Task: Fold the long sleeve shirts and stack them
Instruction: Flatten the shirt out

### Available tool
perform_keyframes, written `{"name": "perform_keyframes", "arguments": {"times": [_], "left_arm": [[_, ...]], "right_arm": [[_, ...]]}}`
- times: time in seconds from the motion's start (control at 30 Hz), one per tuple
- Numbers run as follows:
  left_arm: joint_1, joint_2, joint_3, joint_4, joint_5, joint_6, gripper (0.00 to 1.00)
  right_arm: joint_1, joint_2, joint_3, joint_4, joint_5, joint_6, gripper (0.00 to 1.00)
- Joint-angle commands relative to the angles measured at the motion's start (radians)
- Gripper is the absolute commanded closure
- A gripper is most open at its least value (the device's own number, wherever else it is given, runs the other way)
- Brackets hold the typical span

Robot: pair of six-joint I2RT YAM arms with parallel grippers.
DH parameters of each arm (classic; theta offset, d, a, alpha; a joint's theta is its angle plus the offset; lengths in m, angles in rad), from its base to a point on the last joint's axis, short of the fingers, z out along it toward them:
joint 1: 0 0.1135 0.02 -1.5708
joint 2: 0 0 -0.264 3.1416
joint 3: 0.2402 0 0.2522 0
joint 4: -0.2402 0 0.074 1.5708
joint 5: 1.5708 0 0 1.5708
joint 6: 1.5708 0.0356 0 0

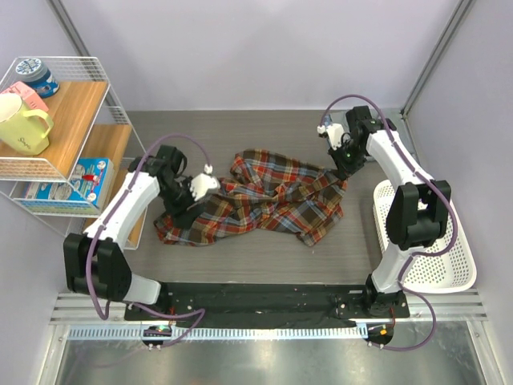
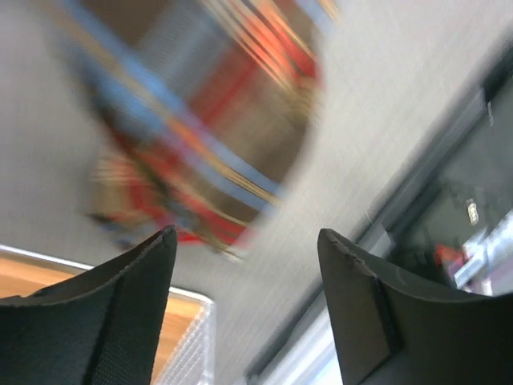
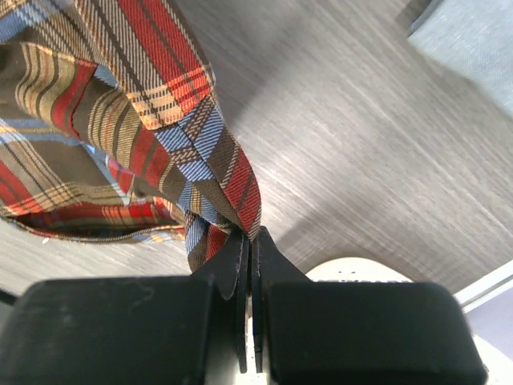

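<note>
One long sleeve shirt, a red, brown, blue and yellow plaid flannel (image 1: pixel 264 196), lies crumpled across the middle of the grey table. My right gripper (image 1: pixel 343 170) is shut on the shirt's far right edge; the right wrist view shows the plaid cloth (image 3: pixel 120 120) pinched at the fingertips of that gripper (image 3: pixel 250 237). My left gripper (image 1: pixel 180 210) hangs over the shirt's left end. In the left wrist view it (image 2: pixel 247 234) stands open with nothing between the fingers, and the blurred plaid (image 2: pixel 200 120) lies beyond them.
A white mesh basket (image 1: pixel 461 273) stands at the right edge, beside the right arm. A wire and wood shelf rack (image 1: pixel 56 136) with a yellow mug (image 1: pixel 24 124) and boxes stands at the left. Walls close in the back and sides.
</note>
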Motion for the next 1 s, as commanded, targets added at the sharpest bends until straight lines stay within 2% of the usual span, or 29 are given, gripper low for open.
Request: {"name": "perform_keyframes", "arguments": {"times": [0.0,0.07,0.1,0.3,0.33,0.4,0.53,0.57,0.77,0.8,0.87,0.9,0.93,0.97], "left_arm": [[0.000,0.162,0.220,0.227,0.067,-0.258,0.27],[0.000,0.253,0.293,0.304,0.067,-0.309,0.27],[-0.001,0.349,0.384,0.319,0.068,-0.374,0.27],[-0.001,0.644,0.746,0.358,0.085,-0.500,0.29],[0.000,0.699,0.773,0.364,0.156,-0.531,0.29],[-0.009,0.741,0.814,0.424,0.194,-0.580,0.28],[-0.018,0.877,0.939,0.408,0.339,-0.695,0.26],[-0.018,0.920,0.966,0.411,0.385,-0.770,0.26],[-0.043,0.979,0.907,0.529,0.476,-0.970,0.28],[-0.046,0.982,0.900,0.551,0.497,-0.987,0.30],[-0.046,0.985,0.882,0.572,0.501,-1.022,0.44],[-0.044,0.980,0.876,0.580,0.492,-1.030,0.54],[-0.044,0.973,0.876,0.586,0.481,-1.028,0.72],[-0.037,0.958,0.874,0.603,0.479,-1.034,0.79]], "right_arm": [[-0.001,-0.054,0.007,-0.022,-0.030,-0.017,0.99],[0.000,-0.054,0.017,-0.024,-0.041,-0.017,0.99],[-0.001,-0.052,0.020,-0.025,-0.048,-0.015,0.99],[-0.032,-0.065,0.015,-0.073,-0.068,-0.057,0.99],[-0.040,-0.071,0.001,-0.081,-0.074,-0.058,0.99],[-0.041,-0.081,-0.017,-0.084,-0.087,-0.057,0.99],[-0.040,-0.089,-0.037,-0.085,-0.123,-0.042,0.99],[-0.040,-0.091,-0.037,-0.085,-0.126,-0.038,0.99],[-0.041,-0.101,-0.039,-0.082,-0.134,-0.023,0.99],[-0.041,-0.103,-0.043,-0.084,-0.133,-0.025,0.99],[-0.040,-0.114,-0.049,-0.087,-0.128,-0.028,0.99],[-0.040,-0.114,-0.057,-0.087,-0.126,-0.029,0.99],[-0.040,-0.117,-0.063,-0.090,-0.125,-0.032,0.99],[-0.040,-0.120,-0.069,-0.088,-0.122,-0.035,0.99]]}}
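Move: The shirt's far left corner, next for the open left gripper, lies about 26 cm ahead, 18 cm to its right and 5 cm below it. The plaid shirt's rumpled middle is some 12 cm ahead and 24 cm right; its near left end lies almost beneath, perhaps 3 cm left. From the right gripper, which still pinches the shirt's right end, that far corner is roughly 9 cm ahead and 29 cm left; the grey folded shirt sits about 16 cm ahead, 9 cm right. Send the open left gripper quickly forward about 26 cm over the shirt, first rising slightly, then sinking while veering some 18 cm right to the far left corner. Turn the wrist counter-clockwise and tip the fingertips rightward about 30 degrees, then start closing on the corner's cloth. Keep the right gripper shut on its end, easing back about 3 cm. ##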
